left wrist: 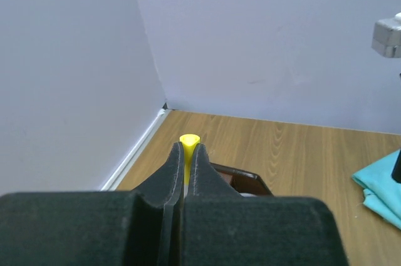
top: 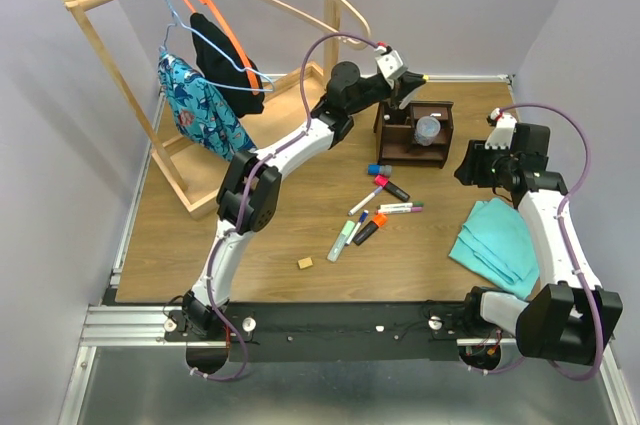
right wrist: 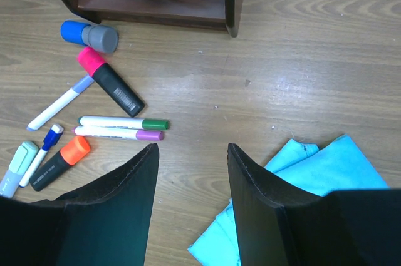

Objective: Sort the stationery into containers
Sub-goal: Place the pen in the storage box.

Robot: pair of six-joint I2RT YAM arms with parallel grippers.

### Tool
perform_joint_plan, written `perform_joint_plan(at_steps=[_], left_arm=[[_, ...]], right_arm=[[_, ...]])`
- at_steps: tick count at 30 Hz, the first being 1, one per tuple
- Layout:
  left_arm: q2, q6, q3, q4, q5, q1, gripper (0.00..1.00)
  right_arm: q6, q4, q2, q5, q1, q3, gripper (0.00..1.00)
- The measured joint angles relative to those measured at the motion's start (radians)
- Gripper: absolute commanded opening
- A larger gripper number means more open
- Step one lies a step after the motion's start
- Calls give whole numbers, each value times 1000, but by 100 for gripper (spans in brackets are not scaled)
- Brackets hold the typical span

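Note:
My left gripper (top: 414,79) hovers over the dark brown organizer (top: 415,133), which holds a small grey cup (top: 428,130). In the left wrist view its jaws (left wrist: 188,151) are shut on a slim yellow-tipped pen (left wrist: 189,140), of which only the tip shows. My right gripper (right wrist: 191,153) is open and empty above bare wood, right of the loose stationery. That stationery includes a green-capped marker (right wrist: 122,122), a purple-capped marker (right wrist: 119,134), a pink highlighter (right wrist: 111,83), an orange highlighter (right wrist: 60,161) and a blue-and-grey piece (right wrist: 89,34). A tan eraser cube (top: 305,263) lies apart at the front left.
A folded teal cloth (top: 500,237) lies just left of the right arm. A pale wooden clothes rack (top: 190,75) with hangers and garments fills the back left. Walls close in the table at the back and sides.

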State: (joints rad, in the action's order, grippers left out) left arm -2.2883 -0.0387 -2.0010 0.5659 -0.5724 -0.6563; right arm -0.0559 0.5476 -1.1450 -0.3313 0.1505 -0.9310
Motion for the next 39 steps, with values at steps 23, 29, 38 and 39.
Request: perform_joint_plan(at_steps=[23, 29, 38, 39], left_arm=[[-138, -57, 31, 69, 67, 69, 36], [-93, -75, 161, 81, 67, 93, 45], [154, -81, 366, 84, 43, 92, 50], [224, -80, 431, 80, 33, 92, 49]], right_arm=[[-17, 0, -91, 0, 8, -16, 56], [-17, 0, -91, 0, 8, -19, 56], [-17, 0, -63, -2, 8, -19, 56], [-17, 0, -49, -8, 8, -17, 56]])
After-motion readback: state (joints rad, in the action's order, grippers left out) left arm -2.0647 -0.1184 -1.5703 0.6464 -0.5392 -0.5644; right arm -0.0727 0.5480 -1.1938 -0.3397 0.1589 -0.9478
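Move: The left hand already grips the pen. The storage box's left compartment, where the pen goes, lies about 4 cm ahead of this hand, 2 cm to its right and 24 cm below. The clear cup in the box is about 6 cm right of that compartment, and the blue-capped stick lies about 7 cm back and 3 cm left of the hand, on the table. From the right hand, the compartment is roughly 16 cm ahead, 12 cm left and 10 cm below. The left hand lowers the pen about 8 cm and forward 5, opens, dips further, then withdraws left, back, up. ##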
